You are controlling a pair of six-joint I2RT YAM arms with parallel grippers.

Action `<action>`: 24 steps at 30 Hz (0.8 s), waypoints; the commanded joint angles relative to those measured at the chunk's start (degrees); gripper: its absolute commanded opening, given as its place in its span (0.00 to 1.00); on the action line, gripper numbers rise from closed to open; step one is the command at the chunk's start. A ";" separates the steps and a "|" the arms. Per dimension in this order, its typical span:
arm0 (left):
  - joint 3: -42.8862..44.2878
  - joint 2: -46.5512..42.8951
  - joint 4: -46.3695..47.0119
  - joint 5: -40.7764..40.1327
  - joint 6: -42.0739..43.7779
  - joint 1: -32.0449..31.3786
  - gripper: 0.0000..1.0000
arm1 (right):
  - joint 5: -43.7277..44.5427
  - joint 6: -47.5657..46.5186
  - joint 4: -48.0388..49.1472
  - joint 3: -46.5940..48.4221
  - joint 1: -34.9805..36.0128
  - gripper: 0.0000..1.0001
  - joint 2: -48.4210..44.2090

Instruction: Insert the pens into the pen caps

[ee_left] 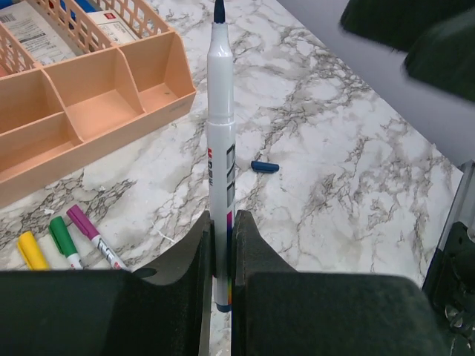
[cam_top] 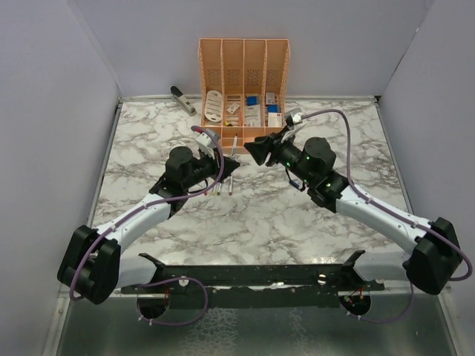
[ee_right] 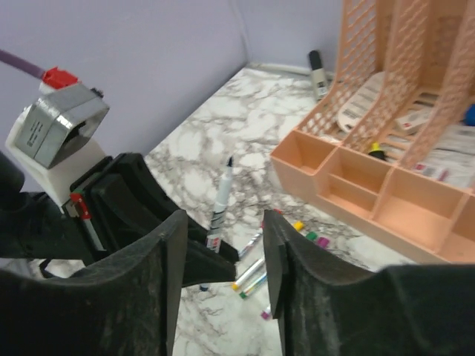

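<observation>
My left gripper (ee_left: pixel 221 222) is shut on a whitish pen (ee_left: pixel 220 141) with a bare dark blue tip and holds it above the table, tip pointing away. The same pen shows in the right wrist view (ee_right: pixel 220 200). A small blue cap (ee_left: pixel 265 166) lies on the marble just beyond it. Pens with yellow (ee_left: pixel 30 248), green (ee_left: pixel 63 237) and purple (ee_left: pixel 82 220) caps on them lie side by side on the left. My right gripper (ee_right: pixel 224 230) is open and empty, hovering close opposite the left gripper (cam_top: pixel 226 165).
The orange organiser (cam_top: pixel 243 81) with boxes and papers stands at the back centre; its low front tray (ee_left: pixel 111 104) is close to the pens. A grey stapler (cam_top: pixel 182 99) lies to its left. Grey walls close in both sides.
</observation>
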 commanded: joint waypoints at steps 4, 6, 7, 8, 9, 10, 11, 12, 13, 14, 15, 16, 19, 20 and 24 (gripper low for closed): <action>0.16 -3.08 -3.82 -2.12 3.50 0.36 0.00 | 27.64 -6.50 -27.03 6.25 -0.15 0.47 -4.61; 0.48 -3.25 -4.62 -1.82 4.07 0.37 0.00 | 30.34 -5.86 -34.93 7.21 -1.73 0.47 -3.41; 0.52 -3.34 -4.88 -1.66 4.39 0.37 0.00 | 30.51 -5.44 -37.53 6.83 -2.72 0.46 -3.12; 0.54 -3.43 -5.06 -1.50 4.62 0.37 0.00 | 30.21 -4.91 -39.49 6.06 -3.96 0.45 -3.01; 0.53 -3.58 -5.29 -1.66 4.74 0.37 0.00 | 29.42 -4.34 -41.33 5.28 -5.34 0.44 -2.96; 0.51 -3.79 -5.61 -1.92 4.79 0.37 0.00 | 26.96 -4.07 -42.77 4.63 -7.00 0.44 -3.00; 0.54 -3.97 -5.94 -2.00 5.01 0.37 0.00 | 24.87 -4.11 -43.93 3.97 -8.33 0.44 -2.99; 0.50 -4.12 -6.28 -1.87 5.30 0.41 0.00 | 23.09 -4.59 -45.06 3.66 -9.58 0.43 -2.69; 0.48 -4.29 -6.56 -1.75 5.49 0.37 0.00 | 22.03 -5.03 -46.68 3.75 -10.27 0.43 -1.93; 0.47 -4.46 -6.86 -1.69 5.70 0.38 0.00 | 21.19 -5.75 -48.31 4.07 -10.57 0.44 -0.87; 0.40 -4.59 -6.98 -1.51 5.80 0.37 0.00 | 20.48 -6.67 -49.86 4.61 -10.66 0.44 0.49; 0.33 -4.68 -6.96 -1.11 5.91 0.37 0.00 | 19.64 -7.54 -51.52 5.37 -10.72 0.44 2.09; 0.01 -5.01 -7.06 0.64 6.73 0.37 0.00 | 17.93 -9.88 -55.29 7.42 -10.75 0.45 7.59; -0.07 -5.12 -7.12 1.41 7.04 0.37 0.00 | 17.37 -10.61 -55.71 7.79 -10.79 0.46 9.15; -0.61 -5.64 -7.03 2.92 8.37 0.37 0.00 | 14.03 -13.08 -55.16 9.27 -11.67 0.49 13.23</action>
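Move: The blue cap I'm after lies on the table about 18 cm to the right of my right hand, 5 cm ahead and 28 cm below. The uncapped pen in my left hand stands close by, roughly 5 cm to my right hand's left, 2 cm ahead and 6 cm lower; the capped purple pen lies some 9 cm left, 7 cm ahead, at table height. From my left hand the cap is about 22 cm right, 6 cm ahead and 22 cm below. I swing my right hand away from the upright pen and down towards the blue cap, first rising a touch, then going some 17 cm right and 19 cm down overall. On the way I turn the fingers from level and leftward to pointing steeply down and forward, roughly 60 degrees, and leave them half open, touching nothing. My left hand keeps the pen pinched, easing only slightly left. ##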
